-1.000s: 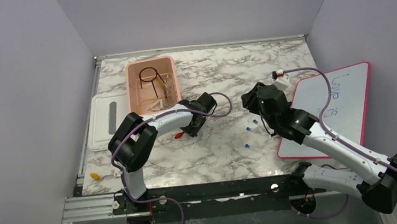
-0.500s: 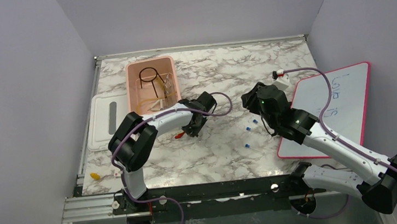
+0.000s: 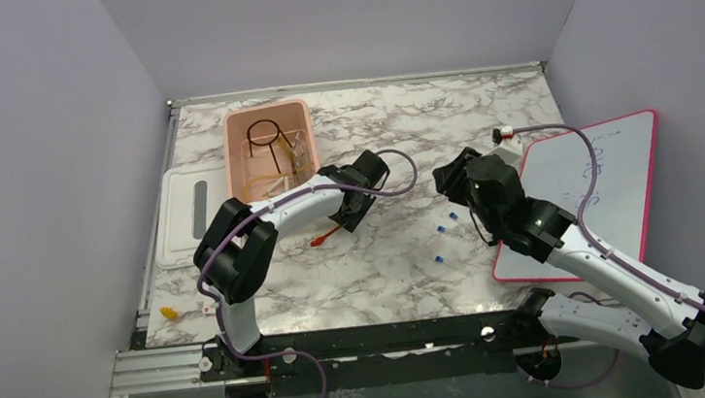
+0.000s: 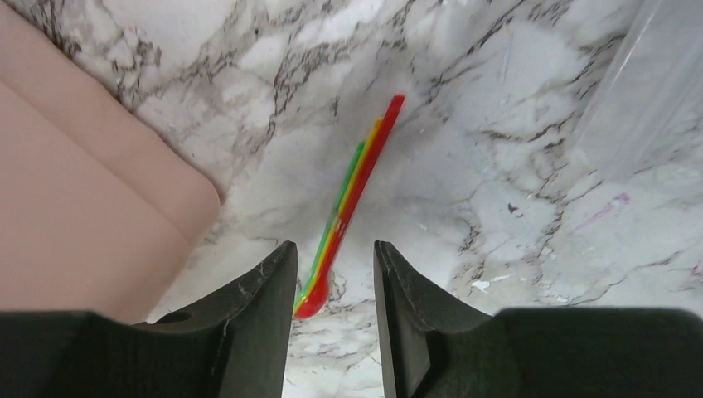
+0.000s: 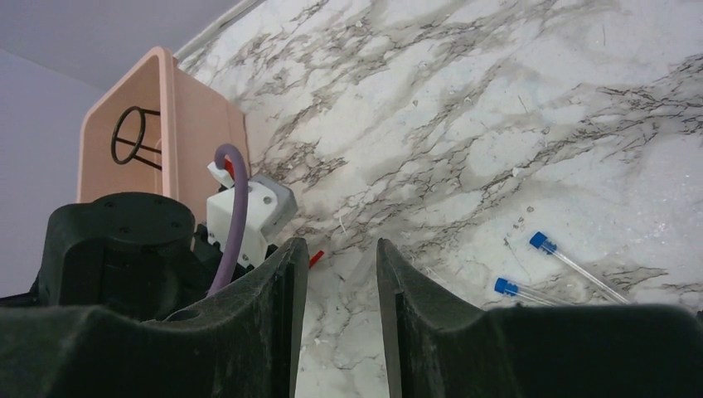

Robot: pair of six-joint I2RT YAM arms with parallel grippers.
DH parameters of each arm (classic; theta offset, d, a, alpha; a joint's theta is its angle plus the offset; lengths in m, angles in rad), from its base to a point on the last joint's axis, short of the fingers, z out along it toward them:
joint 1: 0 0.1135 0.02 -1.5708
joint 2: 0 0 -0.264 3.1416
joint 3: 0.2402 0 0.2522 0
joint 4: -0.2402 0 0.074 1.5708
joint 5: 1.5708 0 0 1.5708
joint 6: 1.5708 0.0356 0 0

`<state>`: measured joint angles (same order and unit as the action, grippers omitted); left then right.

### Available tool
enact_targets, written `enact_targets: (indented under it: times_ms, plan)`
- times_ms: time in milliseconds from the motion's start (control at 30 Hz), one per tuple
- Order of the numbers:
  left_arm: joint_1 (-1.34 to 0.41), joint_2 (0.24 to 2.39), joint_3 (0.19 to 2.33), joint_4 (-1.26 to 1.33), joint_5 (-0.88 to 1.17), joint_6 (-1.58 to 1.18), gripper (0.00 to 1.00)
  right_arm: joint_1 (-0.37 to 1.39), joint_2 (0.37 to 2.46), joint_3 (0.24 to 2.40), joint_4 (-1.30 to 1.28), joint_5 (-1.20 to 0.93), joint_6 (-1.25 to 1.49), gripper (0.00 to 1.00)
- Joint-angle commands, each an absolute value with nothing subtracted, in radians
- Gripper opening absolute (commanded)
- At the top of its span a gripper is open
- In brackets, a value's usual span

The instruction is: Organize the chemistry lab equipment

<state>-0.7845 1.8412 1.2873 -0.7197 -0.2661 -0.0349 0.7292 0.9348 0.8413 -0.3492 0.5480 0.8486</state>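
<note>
A red-tipped stick [image 3: 326, 237] with red, yellow and green strips lies on the marble table; in the left wrist view its [image 4: 356, 186] rounded end lies on the table between my fingers. My left gripper [image 3: 348, 221] [image 4: 332, 249] is open and empty, just above it. My right gripper [image 3: 443, 179] [image 5: 340, 245] is open and empty over the table's middle. Blue-capped clear tubes [image 3: 445, 222] [image 5: 543, 242] lie beside it. The black wire ring [image 3: 264, 132] [image 5: 133, 137] and the tan rubber tube [image 3: 259, 183] lie in the pink tub [image 3: 233, 162].
The white lid [image 3: 184, 215] lies left of the tub. The pink-framed whiteboard [image 3: 611, 184] lies at the right, under my right arm. A small yellow piece [image 3: 169, 313] sits near the front left edge. A clear plastic piece [image 4: 638, 83] lies right of the stick.
My left gripper has moved up and to the right, so more of the stick shows. My right arm has shifted slightly to the right.
</note>
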Motion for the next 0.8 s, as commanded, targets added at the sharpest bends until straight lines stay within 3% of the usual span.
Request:
enact_targets:
  times_ms: [0, 233, 500, 767]
  plan:
    - [-0.758, 1.906, 1.351, -0.745, -0.206, -0.005, 0.42, 0.726, 0.881, 0.821, -0.372, 0.603, 0.854, 0.41]
    - [-0.744, 1.958, 1.361, -0.756, -0.158, -0.005, 0.38, 0.726, 0.862, 0.814, -0.373, 0.619, 0.851, 0.41]
    - [-0.745, 1.972, 1.366, -0.764, -0.137, -0.005, 0.04, 0.726, 0.863, 0.815, -0.376, 0.617, 0.854, 0.41]
    - [-0.747, 1.914, 1.394, -0.765, -0.079, -0.007, 0.0, 0.725, 0.858, 0.816, -0.382, 0.613, 0.854, 0.41]
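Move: The red spoon, bundled with thin yellow and green sticks, lies on the table almost under the left hand: its middle is roughly 1 cm ahead, 1 cm to the right and 3 cm below. The pink bin stands about 15 cm ahead and 12 cm to the left; the blue-capped tubes lie some 22 cm right and 3 cm back. From the right hand, the spoon is about 22 cm left, 2 cm ahead and 21 cm below. The red spoon is caught near the middle of its handle: the left hand eases about 1 cm forward, then sinks some 2 cm until its part-open fingers straddle the bundle. There, staying low and drawing back slightly, it tips its fingers a few degrees nearer to straight down and shuts them almost fully, pinching the handle at table level. ##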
